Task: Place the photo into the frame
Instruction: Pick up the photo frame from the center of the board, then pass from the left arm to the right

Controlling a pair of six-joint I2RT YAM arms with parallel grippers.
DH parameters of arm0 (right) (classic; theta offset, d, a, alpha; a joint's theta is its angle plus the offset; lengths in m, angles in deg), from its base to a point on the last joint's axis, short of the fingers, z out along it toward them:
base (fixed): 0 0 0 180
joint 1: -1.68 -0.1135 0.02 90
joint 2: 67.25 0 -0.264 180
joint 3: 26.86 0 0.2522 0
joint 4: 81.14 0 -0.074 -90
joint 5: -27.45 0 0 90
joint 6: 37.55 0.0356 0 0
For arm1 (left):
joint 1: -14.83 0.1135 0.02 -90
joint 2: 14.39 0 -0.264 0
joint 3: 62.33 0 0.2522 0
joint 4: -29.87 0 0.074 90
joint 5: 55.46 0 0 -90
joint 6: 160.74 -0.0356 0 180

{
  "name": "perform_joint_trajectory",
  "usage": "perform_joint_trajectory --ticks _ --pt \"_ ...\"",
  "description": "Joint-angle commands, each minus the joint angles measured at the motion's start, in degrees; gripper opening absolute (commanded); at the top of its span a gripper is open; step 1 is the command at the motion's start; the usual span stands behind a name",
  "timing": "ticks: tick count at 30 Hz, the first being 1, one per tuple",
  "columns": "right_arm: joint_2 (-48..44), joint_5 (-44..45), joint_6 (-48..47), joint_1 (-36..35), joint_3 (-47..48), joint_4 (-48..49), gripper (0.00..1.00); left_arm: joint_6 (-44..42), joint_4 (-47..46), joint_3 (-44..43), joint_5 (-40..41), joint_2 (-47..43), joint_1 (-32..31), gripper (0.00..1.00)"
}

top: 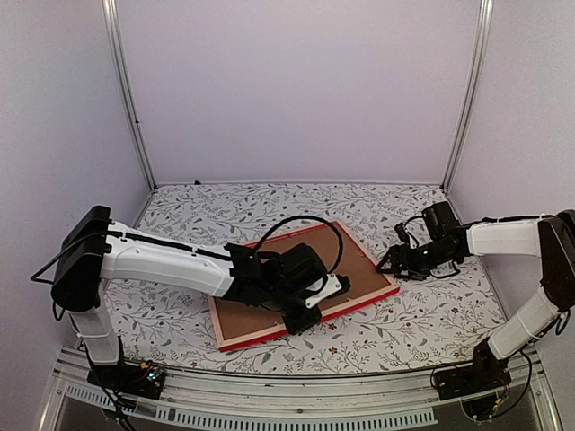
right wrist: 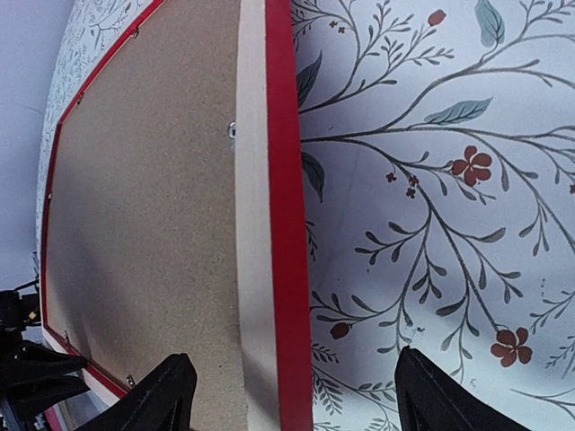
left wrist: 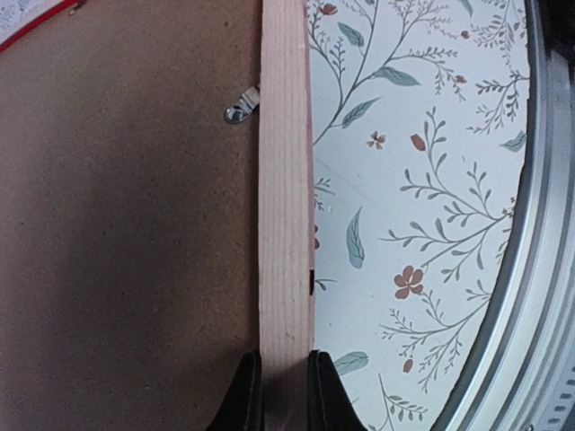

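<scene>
The frame (top: 260, 338) lies back-up on the floral table, its red face edge and pale wood rail showing around a plain brown backing board (top: 355, 265). My left gripper (top: 301, 319) is at the near edge, with the jaws shut on the pale wood rail (left wrist: 285, 180). Its fingertips (left wrist: 247, 377) press both sides of the rail. My right gripper (top: 395, 265) is open at the frame's right end. Its jaws stand wide to either side of the red edge (right wrist: 286, 224) without touching it. The photo is out of view.
A small metal retaining tab (left wrist: 241, 108) sits on the backing board beside the rail, and another tab (right wrist: 232, 130) shows at the right end. A black cable (top: 314, 220) loops over the board. The table's metal front rail (top: 296, 395) runs close on the near side of the left gripper.
</scene>
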Motion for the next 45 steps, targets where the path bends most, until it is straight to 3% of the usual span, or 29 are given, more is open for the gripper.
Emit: perform_joint_trajectory --ticks 1,6,13,24,30,33,36,40,45 --pt "1.41 -10.85 2.07 1.66 -2.34 5.12 0.80 -1.97 -2.59 -1.82 1.89 -5.01 1.22 0.00" --pt "3.47 -18.26 5.13 2.66 -5.02 10.99 0.78 -1.91 -2.34 -1.54 2.42 -4.82 1.47 0.00" --pt "6.54 -26.38 10.52 3.93 -7.82 20.24 0.57 -1.24 -2.28 -0.43 3.83 -3.42 1.50 0.00" --pt "5.23 -27.33 12.58 4.13 -5.86 20.06 0.30 0.11 -3.84 3.01 5.97 -0.87 1.29 0.03" --pt "4.45 -27.43 12.88 4.12 -4.27 18.94 0.20 0.35 -5.33 4.00 7.14 0.48 0.93 0.07" --pt "4.00 -27.45 13.10 4.09 -3.66 18.44 0.18 0.72 -6.04 4.33 9.23 1.10 0.57 0.18" --pt "3.40 -27.38 13.38 4.11 -3.04 17.76 0.17 1.48 -6.74 4.48 14.53 1.98 -0.52 0.42" --pt "2.85 -27.12 13.30 4.12 -2.33 17.23 0.16 1.55 -6.11 3.48 24.72 4.01 -3.28 0.65" --pt "1.96 -27.46 13.26 4.10 -1.46 14.29 0.16 1.62 -4.17 1.02 37.41 7.68 -6.12 0.79"
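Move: The left fingers are already shut on the photo frame's near rail, around the rail's middle; the board's centre is about 14 cm ahead and 4 cm left of them. The stretch of right rail to grip lies some 2 cm back, 3 cm left and 1 cm below the open right hand, with the near-right corner about 5 cm straight back. From the left hand, that stretch is roughly 13 cm ahead and 17 cm right. Tilt the right gripper some 25 degrees, its left side rising, while easing it left and back about 3 cm, and pinch the frame's right rail near the near-right corner; then raise it 2 cm and forward a little. Keep the left grip on the near rail, lifting briefly and then lowering and moving forward; finally open wide to release the rail, the wrist tipping fingers-forward. ##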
